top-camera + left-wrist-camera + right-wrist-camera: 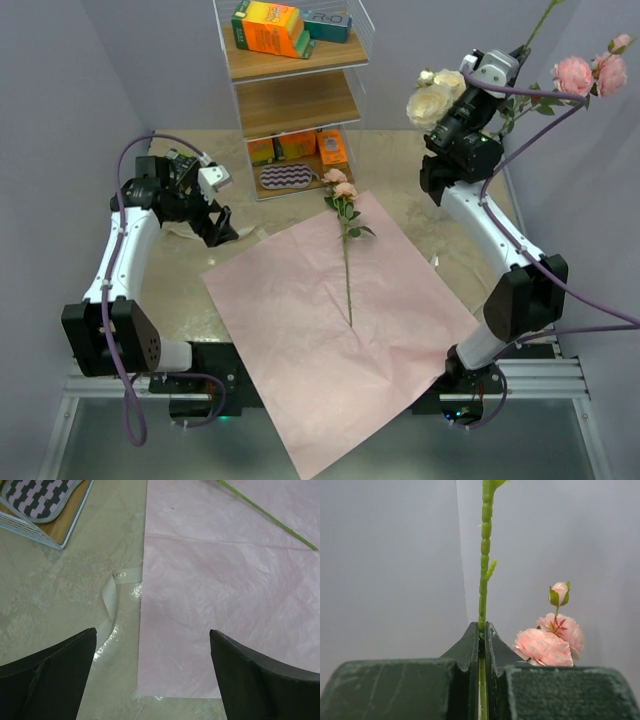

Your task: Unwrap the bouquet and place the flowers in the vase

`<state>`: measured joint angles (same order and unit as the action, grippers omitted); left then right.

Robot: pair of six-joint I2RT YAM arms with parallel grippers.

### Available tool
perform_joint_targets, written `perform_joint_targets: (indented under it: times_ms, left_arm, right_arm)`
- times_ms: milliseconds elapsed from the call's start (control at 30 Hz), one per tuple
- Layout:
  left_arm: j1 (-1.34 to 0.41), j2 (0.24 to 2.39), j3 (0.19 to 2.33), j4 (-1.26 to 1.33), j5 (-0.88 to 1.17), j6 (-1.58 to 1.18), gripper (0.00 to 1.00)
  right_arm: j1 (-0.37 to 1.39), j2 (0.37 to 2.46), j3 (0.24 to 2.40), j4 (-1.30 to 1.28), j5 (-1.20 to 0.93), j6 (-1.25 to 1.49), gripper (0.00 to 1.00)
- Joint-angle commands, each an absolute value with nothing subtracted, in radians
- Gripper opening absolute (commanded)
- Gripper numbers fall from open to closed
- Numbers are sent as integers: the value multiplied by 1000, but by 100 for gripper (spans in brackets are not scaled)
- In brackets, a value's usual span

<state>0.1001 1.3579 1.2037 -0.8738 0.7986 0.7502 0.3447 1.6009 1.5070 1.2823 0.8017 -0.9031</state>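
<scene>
The bouquet is undone: its large pink sheet [330, 320] [225, 590] lies flat on the table. One pink-bloomed flower [345, 215] lies on it, stem toward me; that stem [270, 520] shows in the left wrist view. My left gripper [218, 228] [152, 631] hangs open and empty over the sheet's left edge. My right gripper [520, 52] [482, 627] is raised at the far right, shut on a green flower stem [484, 555]. Cream-white blooms [435, 100] sit beside its wrist and pink blooms [580, 75] [542, 647] beyond it. The vase is out of view.
A cream ribbon [185, 232] [110, 597] lies loose on the table left of the sheet. A wire shelf rack [290, 100] with boxes stands at the back centre, a striped pad [287, 176] [35, 500] on its lowest shelf. Walls close in on both sides.
</scene>
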Motion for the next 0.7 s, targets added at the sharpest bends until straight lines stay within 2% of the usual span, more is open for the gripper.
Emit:
perform_joint_targets:
  times_ms: [0, 400, 667]
  left_arm:
    - [112, 1400, 1301, -897, 853, 788, 99]
    - [118, 1537, 1499, -1077, 893, 847, 99]
    - [118, 1532, 1485, -1071, 882, 827, 99]
  right_arm:
    - [319, 1634, 1526, 1563, 762, -930, 0]
    - [272, 1686, 1477, 1747, 799, -877, 0]
    - [250, 1698, 1410, 1801, 813, -815, 0]
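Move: Below the right hand, which already holds the upright pink rose by its stem, stands the vase: roughly 4 cm ahead, 3 cm to the left, its middle some 44 cm down. The white roses already in it spread about 12 cm left of the hand and 3 cm ahead, some 10 cm lower; the pink roses already in it lean out about 16 cm right and 5 cm ahead, at a similar height. From the left hand, the vase is about 52 cm right, 12 cm ahead and 7 cm lower. Lowering the held rose towards the vase, the right hand sinks about 6.5 cm while going some 5 cm forward and slightly right, tipping forward nearly 10 degrees. Its fingers stay shut on the stem. The empty left hand, still wide open, eases about 3 cm forward and 2 cm up, over the tabletop beside the paper. ##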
